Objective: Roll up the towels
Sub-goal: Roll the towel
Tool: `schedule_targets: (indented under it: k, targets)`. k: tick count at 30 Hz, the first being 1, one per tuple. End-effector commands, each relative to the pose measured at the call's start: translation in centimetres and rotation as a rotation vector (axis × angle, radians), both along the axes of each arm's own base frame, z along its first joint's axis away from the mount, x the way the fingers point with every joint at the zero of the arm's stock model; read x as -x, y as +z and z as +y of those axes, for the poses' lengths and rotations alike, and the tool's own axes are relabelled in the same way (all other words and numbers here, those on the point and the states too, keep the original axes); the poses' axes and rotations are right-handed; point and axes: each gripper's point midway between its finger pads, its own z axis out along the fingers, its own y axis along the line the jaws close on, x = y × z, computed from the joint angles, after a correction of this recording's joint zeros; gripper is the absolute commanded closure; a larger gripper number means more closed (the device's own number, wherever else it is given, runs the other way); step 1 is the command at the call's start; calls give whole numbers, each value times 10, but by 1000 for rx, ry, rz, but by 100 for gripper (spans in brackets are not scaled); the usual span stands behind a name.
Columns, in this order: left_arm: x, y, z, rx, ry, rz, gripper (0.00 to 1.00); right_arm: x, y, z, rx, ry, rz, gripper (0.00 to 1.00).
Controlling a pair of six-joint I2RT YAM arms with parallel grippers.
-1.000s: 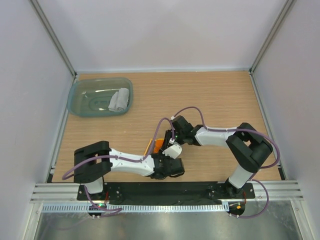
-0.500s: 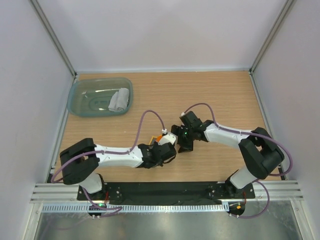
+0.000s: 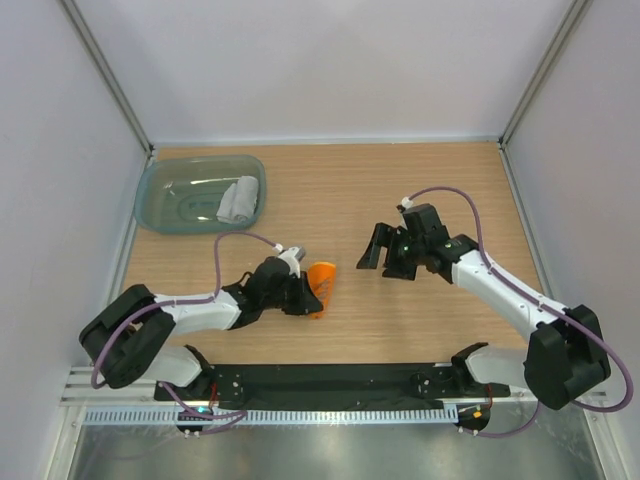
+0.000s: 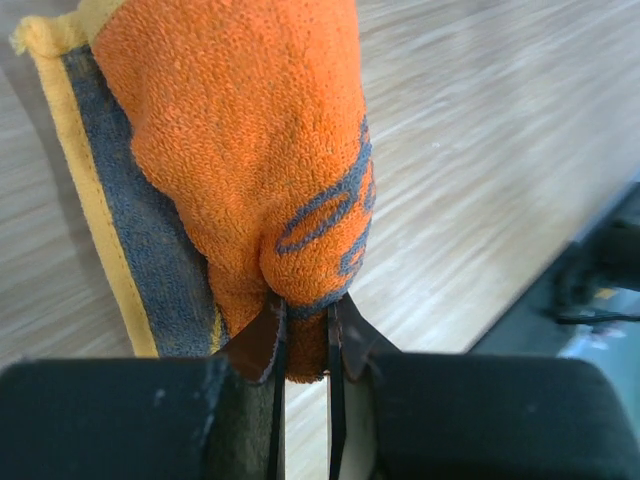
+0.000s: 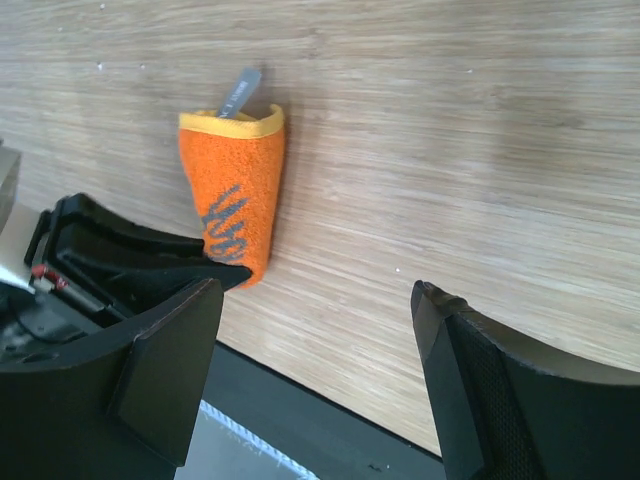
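Observation:
The orange towel (image 3: 322, 280) is a short roll with a yellow edge and grey marks, lying on the wooden table near its front. My left gripper (image 3: 306, 297) is shut on its near end; in the left wrist view the towel (image 4: 240, 170) bulges out from between the two thin fingers (image 4: 268, 340). The right wrist view shows the same orange roll (image 5: 232, 200) from the far side. My right gripper (image 3: 384, 252) hovers open to the right of the roll, nothing between its jaws. A light grey towel (image 3: 238, 200), rolled, lies inside the teal tub.
The translucent teal tub (image 3: 165, 205) stands at the back left of the table. White walls close in the table on three sides. A black rail (image 3: 330, 380) runs along the near edge.
My left gripper closed on the orange roll. The right gripper opened, let go and pulled back to the right and away.

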Motion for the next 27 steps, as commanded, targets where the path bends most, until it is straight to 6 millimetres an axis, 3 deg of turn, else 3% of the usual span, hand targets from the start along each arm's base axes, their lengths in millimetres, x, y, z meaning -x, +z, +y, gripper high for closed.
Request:
schedule_targets:
  k: [1, 7, 18, 27]
  targets:
    - [51, -19, 0, 124, -65, 272, 100, 5, 4, 8, -60, 53, -39, 16]
    - [47, -8, -2, 254, -21, 338, 100, 11, 2, 23, -188, 76, -47, 16]
    - [49, -60, 46, 184, 193, 565, 100, 19, -16, 49, -309, 113, -83, 16]
    - [51, -79, 49, 149, 196, 618, 100, 36, -41, 86, -282, 176, -68, 18]
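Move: The rolled orange towel lies about 13 cm to the right hand's left, 2 cm nearer the base and some 8 cm below it; a small grey tag sticks out of the roll's far end, about 7 cm farther out than its middle. The left fingers already pinch the roll's near end, so its middle sits roughly 5 cm ahead of that hand, about straight ahead and level with it, the tag some 12 cm ahead. The orange roll stays pinched at its near end by the left fingers, which draw it back nearly 2 cm, sidling briefly right and then left, while that wrist swings some 35 degrees to point flatter and more to the right. Towards it comes the wide-open right hand, first back and down, then increasingly left, about 10 cm in all, tilting slightly and not touching it. ##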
